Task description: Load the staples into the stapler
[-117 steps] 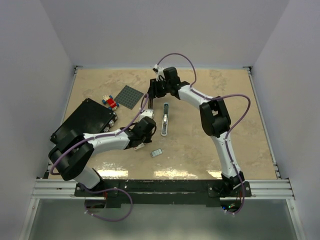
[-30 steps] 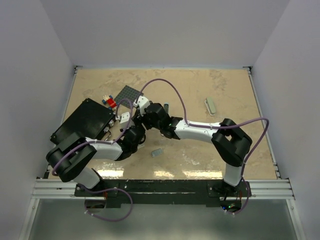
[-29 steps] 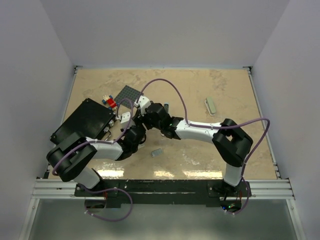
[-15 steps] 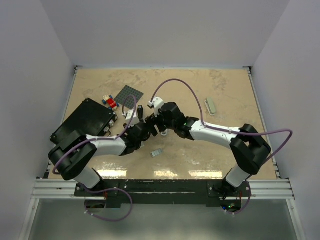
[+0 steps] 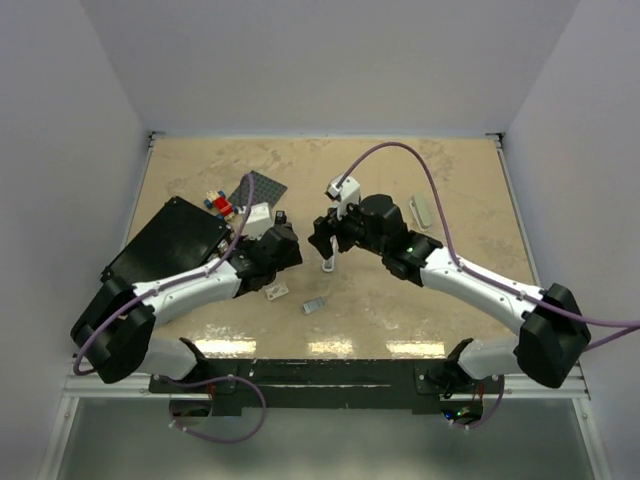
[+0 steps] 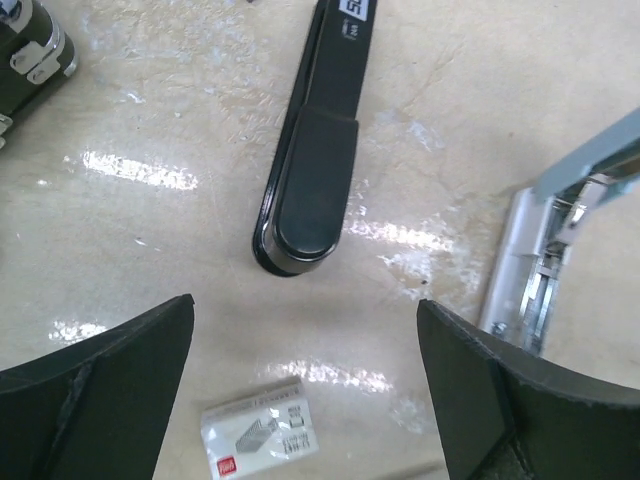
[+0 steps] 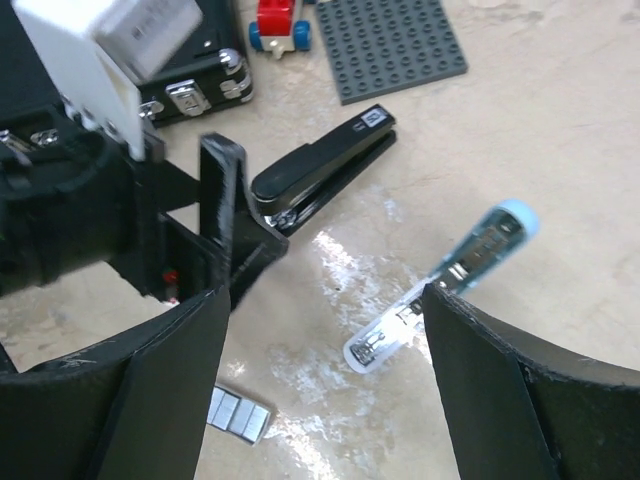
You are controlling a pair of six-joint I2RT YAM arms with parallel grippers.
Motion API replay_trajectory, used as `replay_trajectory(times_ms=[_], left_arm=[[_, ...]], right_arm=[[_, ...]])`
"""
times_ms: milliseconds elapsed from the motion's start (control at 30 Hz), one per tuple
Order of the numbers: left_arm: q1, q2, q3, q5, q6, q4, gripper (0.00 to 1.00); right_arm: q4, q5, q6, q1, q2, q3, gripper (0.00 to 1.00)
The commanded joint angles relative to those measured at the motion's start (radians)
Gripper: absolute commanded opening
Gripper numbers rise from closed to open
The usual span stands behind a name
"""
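Observation:
The stapler (image 7: 450,275) is pale blue and silver and lies open on the table, its metal channel showing; it also appears at the right of the left wrist view (image 6: 540,250) and below the right gripper in the top view (image 5: 327,263). The staples (image 7: 238,415) are a small ribbed grey-blue block lying loose on the table (image 5: 314,306), nearer the arm bases. My left gripper (image 6: 305,330) is open and empty above the table (image 5: 283,245). My right gripper (image 7: 325,310) is open and empty, hovering over the stapler (image 5: 325,240). The two grippers face each other.
A black stapler (image 6: 315,150) lies shut just beyond the left gripper (image 7: 325,172). A little white staple box (image 6: 262,441) (image 5: 276,291) lies under the left gripper. A black case (image 5: 165,245), a grey studded plate (image 5: 258,190), toy bricks (image 5: 218,204) and a pale oblong piece (image 5: 420,209) lie around.
My left gripper has opened wide and shifted up. The right arm has swung right and drawn away from the left gripper, uncovering the pale stapler.

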Motion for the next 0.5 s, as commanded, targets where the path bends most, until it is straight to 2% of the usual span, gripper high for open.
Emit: replay_trajectory(times_ms=[0,133,200,300,333,467], left_arm=[[0.072,-0.051,0.12,0.089,0.083,-0.181,0.97],[0.164,0.012,0.222,0.213,0.18,-0.25,0.95],[0.207,0.095,0.311,0.284,0.239,-0.308,0.93],[0.219,0.211,0.43,0.318,0.306,-0.378,0.86],[0.221,0.236,0.469,0.324,0.322,-0.391,0.8],[0.228,0.32,0.511,0.338,0.347,-0.408,0.68]], right_arm=[[-0.074,0.063,0.021,-0.022,-0.099,-0.011,0.82],[-0.111,0.135,0.038,-0.03,-0.155,-0.027,0.82],[-0.121,0.153,0.046,-0.033,-0.173,-0.037,0.82],[-0.132,0.159,0.054,-0.035,-0.199,-0.054,0.82],[-0.134,0.162,0.055,-0.036,-0.211,-0.063,0.82],[-0.141,0.17,0.064,-0.039,-0.242,-0.082,0.82]])
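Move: The black stapler's middle lies about 8 cm straight ahead of my left hand and some 6 cm below it, with its near end just beyond my fingertips. A white staple box lies about 6 cm behind this hand and 1 cm to its left. The opened blue stapler stands level with the black one, some 14 cm to its right. From my right hand, the black stapler is about 7 cm ahead, 12 cm left and 19 cm down. I carry my empty left hand about 6 cm forward over the near half of the black stapler, arcing up some 4 cm and then starting to sink. The fingers tip about 15 degrees further down and narrow partway, still open and not gripping. My open right hand draws away some 5 cm to the right and slightly up, turning about 10 degrees clockwise. ##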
